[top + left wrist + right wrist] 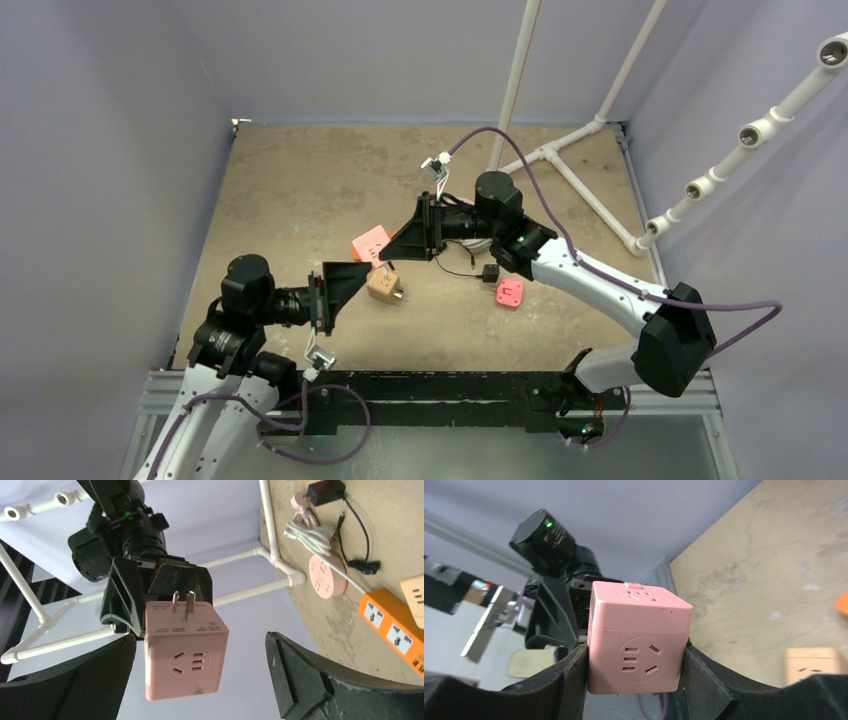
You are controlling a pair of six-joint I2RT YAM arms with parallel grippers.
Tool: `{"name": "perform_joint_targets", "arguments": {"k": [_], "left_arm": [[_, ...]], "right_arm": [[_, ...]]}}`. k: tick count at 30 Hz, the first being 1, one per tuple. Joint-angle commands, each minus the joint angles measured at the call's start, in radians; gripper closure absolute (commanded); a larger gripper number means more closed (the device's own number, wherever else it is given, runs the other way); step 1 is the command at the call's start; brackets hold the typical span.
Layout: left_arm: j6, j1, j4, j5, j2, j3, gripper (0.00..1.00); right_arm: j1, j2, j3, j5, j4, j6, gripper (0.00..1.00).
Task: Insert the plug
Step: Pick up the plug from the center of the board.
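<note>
The plug is a pink cube adapter (639, 640) with three metal prongs (182, 605) on one face. My right gripper (636, 676) is shut on it, both fingers pressed flat against its sides, and holds it above the table. In the top view the pink cube (370, 243) hangs between the two grippers' tips. My left gripper (200, 680) is open around the cube (186, 647): a wide gap shows on the cube's right side, while its left side lies close to the left finger (75, 680). An orange power strip (395, 630) lies on the table.
A tan cube adapter (383, 284) lies on the table under the grippers. Near it are a small pink block (509, 292), a black adapter with a cord (490, 272), a round pink socket (327, 575) and a coiled white cable (310, 530). A white pipe frame (560, 160) stands at the back right.
</note>
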Motion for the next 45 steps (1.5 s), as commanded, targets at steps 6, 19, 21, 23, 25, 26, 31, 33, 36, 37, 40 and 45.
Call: {"name": "perform_joint_targets", "arguments": {"k": [6, 19, 21, 23, 25, 26, 31, 33, 36, 37, 40, 45], "left_arm": [[-0.83, -0.003, 0.2, -0.21, -0.073, 0.14, 0.01], [-1.231, -0.003, 0.1, -0.224, 0.106, 0.298, 0.01], [-1.23, -0.003, 0.124, -0.222, 0.126, 0.297, 0.01], [-1.263, -0.003, 0.172, -0.226, 0.148, 0.298, 0.01], [-1.244, -0.003, 0.182, -0.226, 0.168, 0.305, 0.01], [-1.219, -0.003, 0.182, -0.23, 0.176, 0.306, 0.01], [-1.154, -0.003, 0.158, -0.226, 0.178, 0.296, 0.03], [-1.134, -0.003, 0.148, -0.211, 0.171, 0.295, 0.09], [-1.135, -0.003, 0.157, -0.215, 0.179, 0.3, 0.21], [-1.135, -0.003, 0.155, -0.217, 0.183, 0.308, 0.23], [-1.128, -0.003, 0.135, -0.199, 0.198, 0.328, 0.25], [-1.054, -0.003, 0.036, -0.189, 0.213, 0.352, 0.37]], "right_arm": [[-0.006, -0.114, 0.095, 0.265, -0.209, -0.273, 1.0], [0.056, -0.076, 0.221, 0.385, -0.219, -0.331, 1.0], [0.075, -0.069, 0.229, 0.402, -0.224, -0.331, 1.0], [0.088, -0.065, 0.234, 0.408, -0.223, -0.33, 1.0], [0.096, -0.063, 0.235, 0.41, -0.219, -0.327, 1.0], [0.098, -0.063, 0.235, 0.409, -0.215, -0.324, 1.0], [0.106, -0.065, 0.215, 0.407, -0.199, -0.314, 1.0], [0.112, -0.062, 0.204, 0.403, -0.188, -0.307, 1.0], [0.128, -0.051, 0.191, 0.402, -0.18, -0.3, 1.0], [0.133, -0.047, 0.187, 0.401, -0.174, -0.296, 1.0], [0.152, -0.039, 0.176, 0.406, -0.151, -0.282, 1.0], [0.187, -0.035, 0.173, 0.436, -0.138, -0.278, 1.0]]}}
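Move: The pink plug, held at the right hand's fingertips (its middle about 1 cm to the left of that hand), lies some 4 cm ahead of the open left hand, 3 cm right and 2 cm higher. From the right hand, the left fingers are roughly 4 cm back, 4 cm left and 2 cm lower. Some 20 cm below the left hand are the tan plug, 4 cm back and 3 cm right, and the orange power strip, 4 cm ahead and 3 cm right. Left hand rises 6 cm and forward, rolling, then closes around the plug the right still holds and raises 4 cm. ##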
